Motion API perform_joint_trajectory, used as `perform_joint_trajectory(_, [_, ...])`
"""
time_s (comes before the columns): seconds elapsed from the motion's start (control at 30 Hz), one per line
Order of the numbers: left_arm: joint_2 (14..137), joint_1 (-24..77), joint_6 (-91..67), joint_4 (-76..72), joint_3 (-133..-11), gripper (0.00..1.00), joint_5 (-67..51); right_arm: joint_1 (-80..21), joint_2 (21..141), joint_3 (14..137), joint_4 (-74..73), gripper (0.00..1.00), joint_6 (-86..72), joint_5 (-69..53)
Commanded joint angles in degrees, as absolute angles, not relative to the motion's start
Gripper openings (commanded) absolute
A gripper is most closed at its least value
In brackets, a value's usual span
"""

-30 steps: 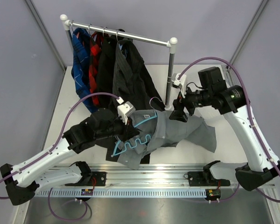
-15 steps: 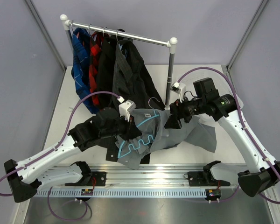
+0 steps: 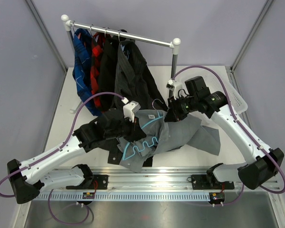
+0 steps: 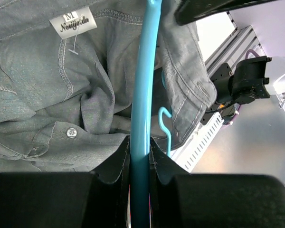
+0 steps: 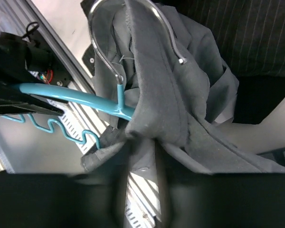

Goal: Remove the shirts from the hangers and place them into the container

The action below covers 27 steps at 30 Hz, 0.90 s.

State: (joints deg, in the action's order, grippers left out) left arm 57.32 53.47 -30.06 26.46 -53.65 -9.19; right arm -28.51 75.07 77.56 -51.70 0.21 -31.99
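The light grey shirt (image 3: pixel 192 134) hangs half off its light blue hanger (image 3: pixel 138 143) above the table's front. My left gripper (image 3: pixel 132 129) is shut on the hanger's bar (image 4: pixel 143 95), with the shirt's collar and label (image 4: pixel 72 23) just beyond. My right gripper (image 3: pixel 170 115) sits beside the hanger's metal hook (image 5: pixel 102 42), its jaws pinched on a fold of the grey shirt (image 5: pixel 154 109). The container (image 3: pixel 238 99) shows partly behind the right arm. The blue plaid (image 3: pixel 81 66), red plaid (image 3: pixel 96 66), black (image 3: pixel 108 61) and pinstriped (image 3: pixel 133 78) shirts hang on the rail.
The metal rail (image 3: pixel 128 36) with white knobs crosses the back, its right post (image 3: pixel 173 76) close behind my right gripper. Grey walls stand left and right. The aluminium base rail (image 3: pixel 152 179) runs along the near edge.
My right arm swung left and down to the hanger's hook, and its jaws closed in on the grey shirt's fabric. The left arm, with the hanger, shifted slightly right.
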Motion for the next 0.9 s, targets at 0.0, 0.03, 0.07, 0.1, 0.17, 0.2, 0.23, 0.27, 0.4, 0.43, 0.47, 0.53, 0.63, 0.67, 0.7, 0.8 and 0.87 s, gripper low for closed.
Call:
perform_joint_trajectory(0.0, [55.4,53.3,-29.7,21.8,-57.4,0.00,-10.3,-29.1,75.8,79.4,-49.8,0.16,-0.4,-29.5])
perform_joint_trajectory(0.03, [55.2,53.3,-28.7,22.4,-57.5,0.00,-10.2,-29.1,76.0,80.5,-50.4,0.06,-0.4,-29.3])
perform_joint_trajectory(0.07, [55.2,53.3,-28.0,23.1,-57.6,0.00,-9.8,-29.0,76.2,81.4,-50.7,0.00,1.4,-26.7])
perform_joint_trajectory(0.1, [54.8,53.3,-26.9,25.1,-57.7,0.00,-9.6,-29.1,76.3,82.3,-51.1,0.00,1.8,-24.9])
perform_joint_trajectory(0.17, [54.0,53.3,-22.7,27.6,-57.6,0.00,-7.9,-28.3,75.8,84.4,-51.7,0.00,3.5,-20.2])
perform_joint_trajectory(0.2, [53.4,53.3,-21.0,29.9,-57.3,0.00,-7.5,-27.7,74.5,84.4,-51.2,0.00,3.9,-19.3])
perform_joint_trajectory(0.23, [51.3,53.3,-18.1,31.1,-56.8,0.00,-6.9,-27.1,73.7,83.5,-50.2,0.00,4.3,-18.8])
perform_joint_trajectory(0.27, [50.5,53.3,-16.8,32.3,-56.6,0.00,-5.5,-25.9,73.1,83.1,-49.8,0.00,4.7,-17.2])
perform_joint_trajectory(0.4, [44.0,53.3,-11.3,38.9,-57.3,0.00,-2.7,-22.1,70.8,80.3,-49.2,0.00,8.0,-17.0])
perform_joint_trajectory(0.43, [43.1,53.3,-9.4,40.0,-57.7,0.00,-2.4,-21.3,70.4,78.9,-49.1,0.00,9.8,-17.7])
perform_joint_trajectory(0.47, [40.8,53.3,-8.5,41.2,-59.0,0.00,-2.1,-20.5,70.0,78.3,-49.2,0.00,11.1,-19.9])
perform_joint_trajectory(0.53, [38.7,53.3,-6.9,44.0,-60.0,0.00,-1.6,-18.5,68.3,76.3,-50.3,0.00,16.1,-23.9])
perform_joint_trajectory(0.63, [35.7,53.3,-6.5,46.7,-61.9,0.00,-0.3,-18.0,66.3,73.6,-51.5,0.00,22.0,-29.5])
perform_joint_trajectory(0.67, [35.1,53.3,-6.6,47.0,-62.2,0.00,1.3,-18.1,66.3,72.9,-51.9,0.00,23.2,-31.5])
perform_joint_trajectory(0.7, [34.0,53.3,-6.6,47.5,-62.7,0.00,1.6,-18.0,66.4,72.3,-51.9,0.00,23.6,-32.0])
perform_joint_trajectory(0.8, [33.3,53.3,-6.9,48.9,-64.8,0.00,3.8,-18.0,68.0,69.3,-53.0,0.00,27.1,-34.0])
perform_joint_trajectory(0.87, [33.9,53.3,-6.7,51.7,-66.9,0.00,7.4,-18.0,68.8,67.7,-53.2,0.00,29.0,-36.7])
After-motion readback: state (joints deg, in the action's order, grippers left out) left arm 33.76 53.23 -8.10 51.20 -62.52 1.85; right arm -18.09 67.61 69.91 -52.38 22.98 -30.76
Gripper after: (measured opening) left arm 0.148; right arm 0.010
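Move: The left hand already grips the blue hanger near its left end. The grey shirt's raised edge, still over the hanger, is about 8 cm ahead of it and 9 cm to its right, near its own height. The half-open right fingers are right at that edge, some 1 cm short of it and about 2 cm above it. From the right hand, the hanger's hook is roughly 4 cm ahead and 4 cm left, and the container about 20 cm ahead, 22 cm right and 20 cm below. The right fingers shut and pinch the grey shirt's edge, then carry it about 7 cm to the right, swinging forward at first, then back and a little down. Keeping its grip on the hanger, the left hand pulls away to the left by some 12 cm, soon rising about 7 cm, its fingers tipping up and more forward by around 25 degrees. ##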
